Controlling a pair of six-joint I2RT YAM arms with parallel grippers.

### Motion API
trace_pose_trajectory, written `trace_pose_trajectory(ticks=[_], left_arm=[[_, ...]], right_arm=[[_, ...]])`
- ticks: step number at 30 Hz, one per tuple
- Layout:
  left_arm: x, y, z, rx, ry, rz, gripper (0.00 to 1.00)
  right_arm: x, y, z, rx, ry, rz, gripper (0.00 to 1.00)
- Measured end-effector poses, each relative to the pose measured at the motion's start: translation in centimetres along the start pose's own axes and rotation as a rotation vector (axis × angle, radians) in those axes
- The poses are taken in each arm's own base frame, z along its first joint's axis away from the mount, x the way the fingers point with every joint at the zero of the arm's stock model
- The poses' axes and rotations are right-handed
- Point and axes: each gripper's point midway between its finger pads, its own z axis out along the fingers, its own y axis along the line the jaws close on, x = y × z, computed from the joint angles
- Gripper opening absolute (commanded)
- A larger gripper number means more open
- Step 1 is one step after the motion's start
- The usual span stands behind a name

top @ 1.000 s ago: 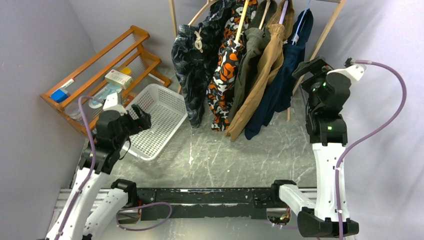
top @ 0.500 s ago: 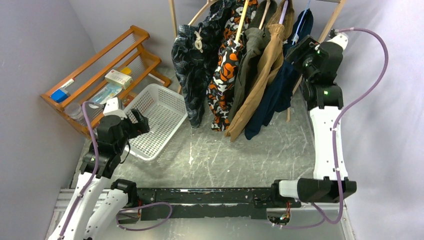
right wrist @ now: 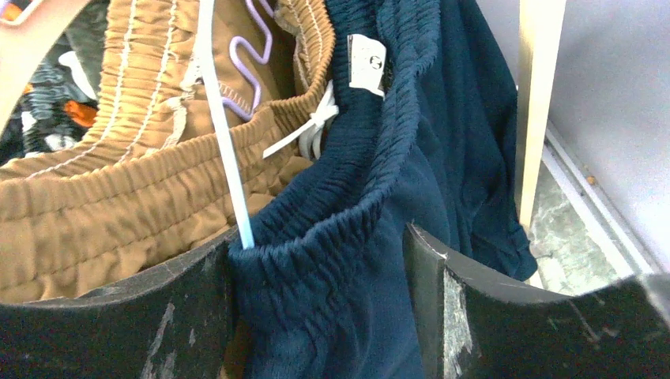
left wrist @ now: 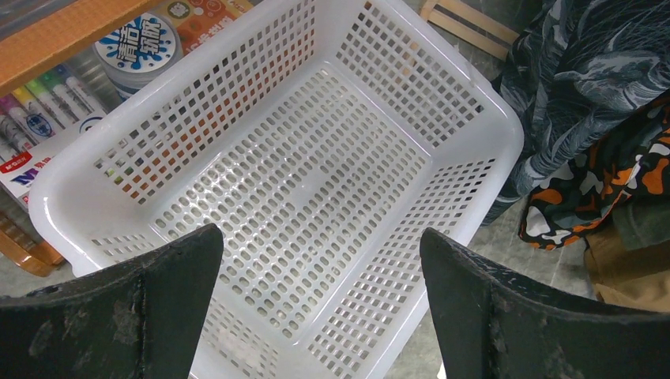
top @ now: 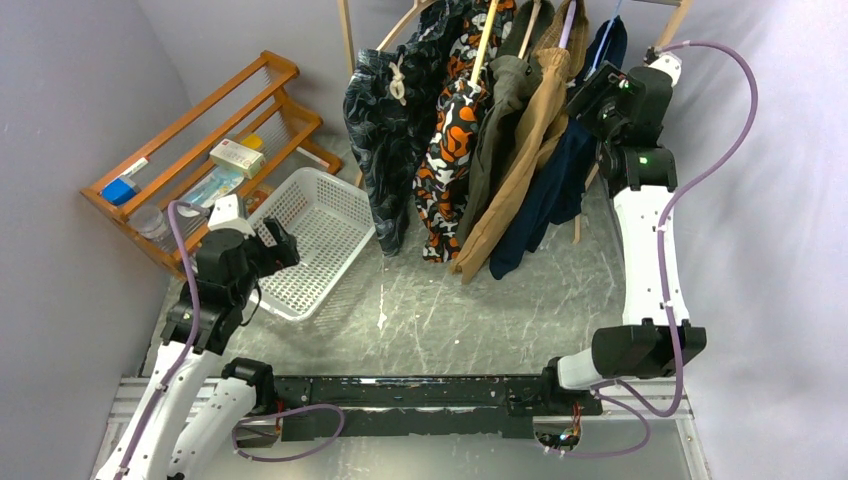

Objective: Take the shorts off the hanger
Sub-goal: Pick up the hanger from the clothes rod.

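Five shorts hang side by side on the wooden rack: dark leaf-print (top: pixel 385 130), camouflage (top: pixel 452 150), olive-grey (top: pixel 497 130), tan (top: pixel 520 150) and navy (top: pixel 545 200). My right gripper (top: pixel 597 95) is up at the rack's right end. In the right wrist view its jaws (right wrist: pixel 320 237) are starting to close around the elastic waistband of the navy shorts (right wrist: pixel 442 118), which fills the gap between the fingers. A thin white hanger (right wrist: pixel 225 150) runs down beside the left finger, next to the tan shorts (right wrist: pixel 118 197). My left gripper (top: pixel 282 243) hovers open over the basket, its jaws (left wrist: pixel 320 237) empty.
A white perforated basket (top: pixel 320 240) sits on the floor left of the rack, its rim (left wrist: pixel 490 126) near the hanging leaf-print hem. A wooden shelf (top: pixel 190 130) with boxes and markers stands at the far left. A rack post (right wrist: pixel 541 103) rises just right of the navy shorts.
My right arm has reached across to the top of the navy shorts, and its jaws have started to close around the waistband. The left arm shifted only slightly over the basket.
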Motion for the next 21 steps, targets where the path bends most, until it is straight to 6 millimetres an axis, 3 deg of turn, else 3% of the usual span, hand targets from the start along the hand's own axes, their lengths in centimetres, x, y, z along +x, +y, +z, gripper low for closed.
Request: trace_pose_trajectory(ticks=[3,5,8,12,17,21], left_arm=[[0.2,0.0,0.2,-0.004,0.009,0.003,0.99],[0.3,0.1,0.3,-0.007,0.017,0.005,0.99],[0.5,0.1,0.5,-0.011,0.024,0.007,0.99],[0.6,0.1,0.6,-0.013,0.03,0.009,0.99],[0.7,0.1,0.7,-0.015,0.034,0.01,0.99],[0.7,0.1,0.7,-0.016,0.036,0.011,0.99]], right_arm=[[0.1,-0.3,0.8,0.021,0.008,-0.017,0.62],[0.2,-0.6,1.2,0.035,0.011,-0.031,0.42],[-0.1,-1.1,1.4,0.062,0.0,-0.05,0.33],[-0.8,-1.4,1.1,0.079,-0.026,-0.068,0.14],[-1.9,-1.1,0.4,0.067,-0.064,-0.093,0.0],[-2.2,-1.2,0.0,0.055,-0.101,-0.098,0.0]])
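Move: The right hand, fingers open, is almost on the near end of the blue hanger in the navy waistband: about 2 cm ahead, 1 cm left and 2 cm below. The tan waistband lies roughly 7 cm left and 3 cm ahead of the hand, and the wooden rack post about 7 cm right and 8 cm ahead. From the idle left hand, that hanger end is some 20 cm ahead, 48 cm right and 19 cm above. Right hand noses about 1 cm forward and down onto the hanger end, pinches it, easing 2 cm right, then up. ##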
